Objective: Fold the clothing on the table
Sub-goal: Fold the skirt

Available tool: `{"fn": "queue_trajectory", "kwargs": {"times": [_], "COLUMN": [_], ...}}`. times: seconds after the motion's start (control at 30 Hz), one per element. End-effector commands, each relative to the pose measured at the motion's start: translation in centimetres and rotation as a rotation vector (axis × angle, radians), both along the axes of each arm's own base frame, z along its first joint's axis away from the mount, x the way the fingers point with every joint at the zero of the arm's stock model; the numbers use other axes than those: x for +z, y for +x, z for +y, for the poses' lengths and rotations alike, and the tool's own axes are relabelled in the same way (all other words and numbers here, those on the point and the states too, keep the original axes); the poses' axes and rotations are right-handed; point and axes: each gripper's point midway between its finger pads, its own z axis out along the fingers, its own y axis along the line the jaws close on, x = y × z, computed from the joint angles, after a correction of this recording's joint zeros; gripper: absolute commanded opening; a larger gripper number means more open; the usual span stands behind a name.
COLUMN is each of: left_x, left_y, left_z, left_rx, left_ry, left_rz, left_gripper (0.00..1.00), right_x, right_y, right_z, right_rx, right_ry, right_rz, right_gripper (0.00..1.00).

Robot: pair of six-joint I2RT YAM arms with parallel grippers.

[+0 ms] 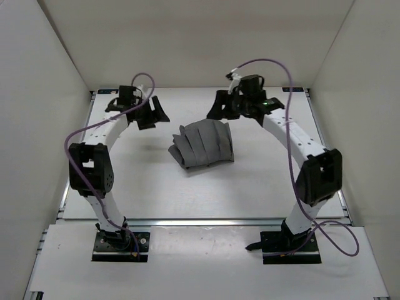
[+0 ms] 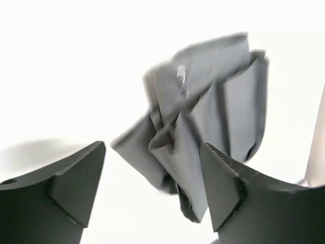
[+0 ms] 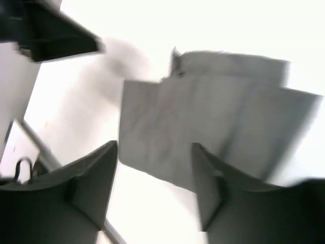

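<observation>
The clothing [image 1: 203, 145] is a grey pleated garment lying bunched in a rough fan shape on the middle of the white table [image 1: 150, 187]. My left gripper [image 1: 154, 119] hovers just left of its far left corner, open, with nothing between the fingers. My right gripper [image 1: 222, 114] hangs over its far right edge, also open and empty. In the left wrist view the crumpled clothing [image 2: 213, 96] lies on the table beyond the open left gripper [image 2: 153, 146]. The right wrist view shows a flatter panel of the clothing [image 3: 218, 112] under the spread right gripper [image 3: 155, 146].
White walls [image 1: 50, 94] enclose the table on the left, back and right. A metal rail [image 1: 200, 221] runs along the near edge, and purple cables [image 1: 289, 156] loop beside each arm. The left arm's gripper [image 3: 51, 30] shows at the top left of the right wrist view.
</observation>
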Motion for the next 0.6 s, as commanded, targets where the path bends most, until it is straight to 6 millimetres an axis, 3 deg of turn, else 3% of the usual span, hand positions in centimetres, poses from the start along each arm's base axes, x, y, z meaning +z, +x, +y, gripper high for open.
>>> {"fn": "queue_trajectory", "kwargs": {"times": [0.0,0.07,0.1,0.13,0.17,0.2,0.23,0.3,0.37,0.4,0.43,0.53,0.57], "left_x": [7.0,8.6,9.1,9.1,9.0,7.6,8.5,6.8,4.8,2.7,2.5,-3.6,-3.9], "left_y": [0.5,-0.3,-1.0,-1.8,-2.2,-3.8,-4.4,-6.0,-7.7,-8.6,-8.9,-11.3,-10.8], "left_z": [1.1,-0.5,-2.1,-3.6,-4.5,-6.3,-8.3,-10.7,-12.6,-12.2,-12.9,-10.2,-9.8], "left_rx": [-0.033,-0.077,-0.112,-0.139,-0.155,-0.193,-0.225,-0.264,-0.289,-0.270,-0.250,-0.148,-0.125], "left_ry": [0.068,0.054,0.045,0.036,0.023,0.008,-0.019,-0.031,-0.024,-0.011,-0.012,0.076,0.089], "left_rz": [-0.176,-0.228,-0.243,-0.255,-0.273,-0.240,-0.283,-0.276,-0.250,-0.197,-0.213,-0.162,-0.181], "left_gripper": [0.88,0.81,0.79,0.71,0.60,0.52,0.39,0.13,0.02,0.00,0.00,0.00,0.00], "right_x": [2.4,0.4,-0.9,-1.9,-3.1,-4.9,-5.7,-7.0,-8.0,-7.7,-8.4,-9.8,-10.9], "right_y": [0.8,0.9,0.5,0.5,0.4,-0.2,-0.6,-1.1,-1.1,-0.9,-1.2,-0.9,-0.9], "right_z": [-4.4,-6.1,-6.5,-7.1,-7.6,-7.6,-7.7,-7.3,-7.2,-6.9,-6.2,-5.4,-5.3], "right_rx": [-0.104,-0.133,-0.134,-0.145,-0.158,-0.149,-0.145,-0.129,-0.125,-0.112,-0.093,-0.069,-0.059], "right_ry": [-0.021,-0.034,-0.045,-0.052,-0.065,-0.076,-0.078,-0.065,-0.058,-0.031,-0.015,0.017,0.001], "right_rz": [-0.098,-0.046,-0.018,0.007,0.027,0.064,0.069,0.076,0.080,0.062,0.075,0.094,0.115], "right_gripper": [0.55,0.31,0.23,0.08,0.00,0.00,0.00,0.00,0.00,0.00,0.00,0.00,0.00]}}
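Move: The folded skirt is the only thing on the table near the grippers. From the left hand its middle lies about 17 cm to the right and level ahead, some 11 cm lower; its near left corner is about 10 cm right and 11 cm back. From the right hand the skirt's middle is about 2 cm left and 1 cm back, roughly 22 cm below; its right edge lies about 9 cm right and 2 cm back. Looping up about 8 cm, the left hand swings back and to the right, then drops over the skirt's near left part, shutting its wide-open fingers and turning some 15 degrees clockwise. The right hand sinks about 12 cm after a small rise, swinging right towards the skirt's right edge, tipping down and closing empty. Contact can't be made out for either. ##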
